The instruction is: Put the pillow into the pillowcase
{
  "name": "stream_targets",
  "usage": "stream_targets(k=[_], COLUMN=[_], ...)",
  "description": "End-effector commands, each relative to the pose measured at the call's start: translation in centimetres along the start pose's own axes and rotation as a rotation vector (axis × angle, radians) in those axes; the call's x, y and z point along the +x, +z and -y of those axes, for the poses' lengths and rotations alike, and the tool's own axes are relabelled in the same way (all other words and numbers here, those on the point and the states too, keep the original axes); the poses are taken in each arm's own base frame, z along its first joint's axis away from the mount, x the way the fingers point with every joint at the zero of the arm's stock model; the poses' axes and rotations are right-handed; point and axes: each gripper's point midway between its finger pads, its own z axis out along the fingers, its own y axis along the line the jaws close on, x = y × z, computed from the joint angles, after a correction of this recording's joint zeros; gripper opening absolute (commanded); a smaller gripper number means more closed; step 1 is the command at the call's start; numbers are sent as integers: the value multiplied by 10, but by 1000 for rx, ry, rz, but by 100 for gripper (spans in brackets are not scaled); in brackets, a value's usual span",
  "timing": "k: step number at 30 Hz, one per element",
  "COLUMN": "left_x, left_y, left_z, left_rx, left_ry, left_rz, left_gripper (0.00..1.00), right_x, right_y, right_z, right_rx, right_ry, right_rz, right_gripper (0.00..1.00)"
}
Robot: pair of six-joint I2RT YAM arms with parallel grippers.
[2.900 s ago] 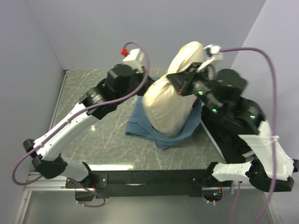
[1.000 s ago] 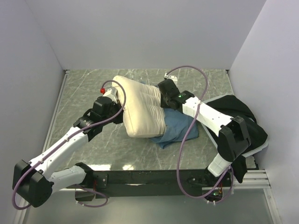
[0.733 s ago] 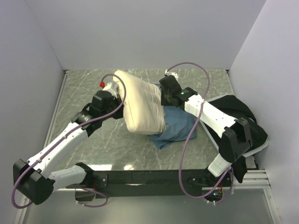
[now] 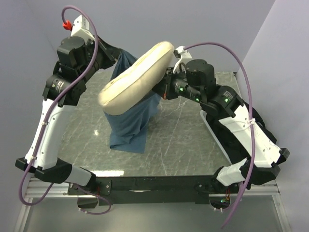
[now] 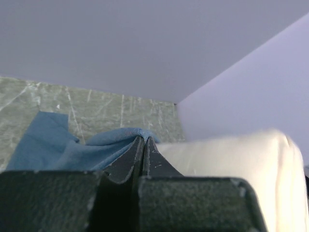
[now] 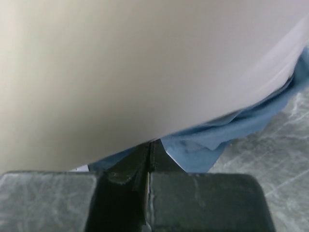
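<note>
The cream-white pillow [image 4: 137, 77] is held up in the air, tilted, its high end at the right. No bear face shows. The dusty-blue pillowcase [image 4: 129, 126] hangs below and behind it, with its bottom edge on the table. My left gripper [image 4: 114, 57] is raised high and shut on the pillowcase's upper edge. In the left wrist view the blue cloth [image 5: 91, 147] is pinched at the fingertips, and the pillow [image 5: 231, 164] lies to the right. My right gripper [image 4: 161, 90] is shut under the pillow's right end. In the right wrist view blue cloth [image 6: 212, 137] sits at the jaw tips and the pillow [image 6: 125, 63] fills the view above.
A black fabric bundle [image 4: 223, 141] lies at the right edge of the table, under my right arm. The grey marble table [image 4: 178, 140] is walled at the back and on both sides. Purple cables loop over both arms.
Both arms have risen from table height. The pillow and pillowcase, which lay on the table, are now lifted. The pillowcase hangs down beneath the tilted pillow.
</note>
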Motion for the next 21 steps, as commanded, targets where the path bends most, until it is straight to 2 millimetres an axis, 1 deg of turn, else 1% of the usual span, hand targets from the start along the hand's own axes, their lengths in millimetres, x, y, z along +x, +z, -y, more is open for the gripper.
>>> stream_targets(k=[1, 2, 3, 5, 7, 8, 9, 10, 11, 12, 13, 14, 15, 16, 17, 18, 19, 20, 21], left_x=[-41, -39, -32, -27, -28, -33, -41, -48, -63, -69, -78, -90, -98, -104, -108, -108, -100, -91, -83], left_y=[-4, -1, 5, 9, 8, 7, 5, 3, 3, 3, 1, -1, -4, -5, -7, -10, -4, -2, 3], left_z=[20, 22, 25, 21, 19, 14, 11, 10, -4, -6, -8, -18, -20, -24, -26, -21, -22, -11, -11], left_rx=[43, 56, 78, 71, 60, 44, 35, 45, 16, 23, 26, 5, 2, -3, 4, 25, 46, 99, 98], left_ry=[9, 6, -3, -7, 9, 19, 20, 14, 6, -8, -13, -15, -25, -33, -45, -50, -56, -60, -55], left_rz=[100, 90, 61, 51, 58, 74, 94, 106, 145, 156, 180, 211, 232, 255, 262, 263, 235, 196, 175], left_gripper=[1, 1, 1, 1, 1, 1, 1, 1, 1, 1, 1, 1, 1, 1, 1, 1, 1, 1, 1], right_x=[-63, -85, -92, -111, -110, -106, -91, -89, -77, -58, -51, -39, -30, -27, -29, -33, -42, -54, -65], right_y=[-46, -61, -67, -76, -74, -68, -62, -56, -50, -47, -44, -38, -39, -37, -36, -37, -38, -48, -53], right_z=[-8, 12, 17, 30, 20, 12, -16, -18, -36, -62, -74, -78, -90, -89, -83, -75, -54, -46, -35], right_rx=[-44, 2, 6, 17, -28, -60, -136, -94, -121, -182, -212, -215, -244, -235, -200, -164, -98, -109, -104], right_ry=[3, 19, 24, 54, 72, 76, 63, 44, 28, 16, 16, 13, 3, -12, -19, -30, -36, -25, -7], right_rz=[185, 251, 271, 317, 286, 266, 224, 245, 217, 165, 151, 126, 109, 104, 116, 130, 150, 169, 187], right_gripper=[0, 0, 0, 0, 0, 0, 0, 0, 0, 0, 0, 0, 0, 0, 0, 0, 0, 0, 0])
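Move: The half-bagged pillow hangs between the two raised hands: its middle is about 8 cm to the right of the left hand, 7 cm back and 8 cm below it. From the right hand it lies roughly 9 cm to the left and 3 cm ahead, at about the same height. The hanging body of the pillowcase is some 14 cm below the right hand, 10 cm to its left and level fore and aft; from the left hand it is 8 cm right, 10 cm back and 22 cm below. With both grippers still shut on the pillowcase's rim, the right hand swings forward and to its right about 9 cm, then whips back and left past its starting place by some 15 cm, rising a few centimetres and turning first clockwise, then counter-clockwise. The left hand, keeping its pinch, edges forward first and then sweeps left and forward about 9 cm in all, its wrist turning some 10 degrees counter-clockwise. ##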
